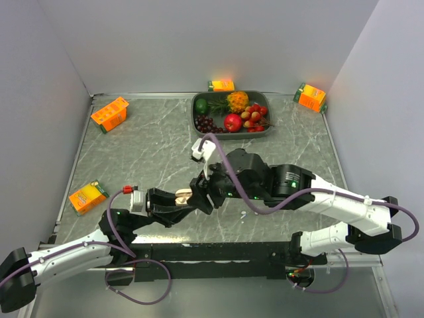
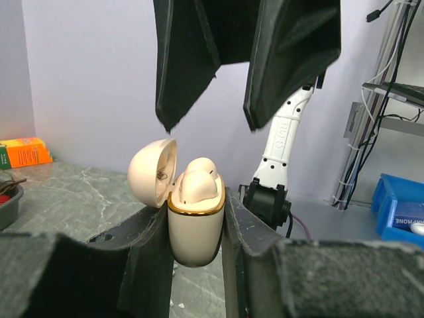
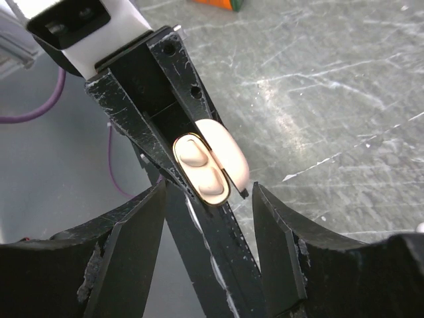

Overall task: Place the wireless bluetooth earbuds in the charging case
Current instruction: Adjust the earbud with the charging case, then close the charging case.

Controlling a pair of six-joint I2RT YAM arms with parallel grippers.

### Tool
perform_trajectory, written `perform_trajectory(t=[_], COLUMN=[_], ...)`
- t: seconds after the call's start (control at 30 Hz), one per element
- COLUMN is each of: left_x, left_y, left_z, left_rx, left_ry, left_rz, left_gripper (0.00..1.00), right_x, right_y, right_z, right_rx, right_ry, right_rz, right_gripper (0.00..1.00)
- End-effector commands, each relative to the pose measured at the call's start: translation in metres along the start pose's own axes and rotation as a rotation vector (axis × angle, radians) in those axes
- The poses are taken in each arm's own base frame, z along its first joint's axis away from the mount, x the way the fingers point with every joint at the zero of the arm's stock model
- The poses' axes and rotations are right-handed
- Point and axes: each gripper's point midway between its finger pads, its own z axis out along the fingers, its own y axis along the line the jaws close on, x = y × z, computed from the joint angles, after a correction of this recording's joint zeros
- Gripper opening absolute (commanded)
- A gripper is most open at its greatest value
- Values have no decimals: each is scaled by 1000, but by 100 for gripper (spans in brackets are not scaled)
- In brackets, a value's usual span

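Observation:
The charging case (image 2: pixel 195 228) is cream-beige with a gold rim, and its lid (image 2: pixel 154 172) is swung open to the left. My left gripper (image 2: pixel 195 207) is shut on the case body and holds it upright above the table. In the right wrist view, two rounded cream earbuds (image 3: pixel 202 169) sit side by side in the case (image 3: pixel 232 159). One earbud (image 2: pixel 197 180) rises above the rim. My right gripper (image 3: pixel 209 188) is open just above the case, one finger on each side, touching nothing. From above, both grippers meet over the case (image 1: pixel 183 195).
A grey tray (image 1: pixel 199 106) of fruit stands at the back centre. Orange juice cartons lie at the back (image 1: pixel 221 85), back right (image 1: pixel 310 97), back left (image 1: pixel 110 113) and left edge (image 1: pixel 87 197). A few white specks (image 1: pixel 244 214) lie on the table near the right arm.

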Motion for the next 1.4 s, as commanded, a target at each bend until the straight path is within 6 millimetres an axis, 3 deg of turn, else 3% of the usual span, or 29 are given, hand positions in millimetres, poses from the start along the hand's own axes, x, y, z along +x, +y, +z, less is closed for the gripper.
perform_trajectory(t=[0.0, 0.07, 0.17, 0.27, 0.43, 0.53, 0.7, 1.13, 1.23, 1.37], left_x=[-28, -24, -19, -15, -11, -9, -10, -18, -17, -10], left_y=[-13, -12, -13, -12, -12, -12, -8, 6, 9, 20], left_z=[7, 6, 6, 5, 7, 8, 8, 8, 8, 8], left_rx=[57, 54, 64, 62, 67, 67, 46, -38, -50, -115], left_ry=[-85, -72, -47, -32, -10, 1, 0, -33, -28, 1], left_rz=[15, 13, 10, 9, 15, 16, 23, 42, 43, 9], left_gripper=[1, 1, 1, 1, 1, 1, 1, 1, 1, 1], right_x=[-33, -44, -47, -41, -25, -19, -16, -6, -5, -18], right_y=[-1, -4, -30, -42, -45, -43, -35, -4, -7, -34], right_z=[-24, -37, -39, -21, 12, 24, 27, 12, 7, -12], right_rx=[2, 13, 108, 148, 165, 153, 116, 42, 63, 189], right_ry=[-150, -219, -210, -130, -17, 26, 40, 40, 21, -105], right_rz=[6, 29, 97, 117, 110, 111, 112, 71, 91, 150], right_gripper=[63, 60, 49, 36, 27, 25, 24, 24, 25, 31])
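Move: The charging case stands upright in the left fingers, its middle roughly at the left hand point, about 1 cm above and 1 cm to the right. From the open right hand, the case's middle is about 3 cm left, 1 cm ahead and 4 cm below; the earbuds sit in its top, 1 cm above that middle. The open lid stands about 2 cm farther out than the case body. The right hand rises about 4 cm and arcs forward some 5 cm past the open lid, its fingers closing to a narrow gap, then drops to the lid's far side and sweeps back over the case, folding the lid towards the robot before easing up slightly. The left fingers keep their hold on the case, sinking nearly 2 cm. ##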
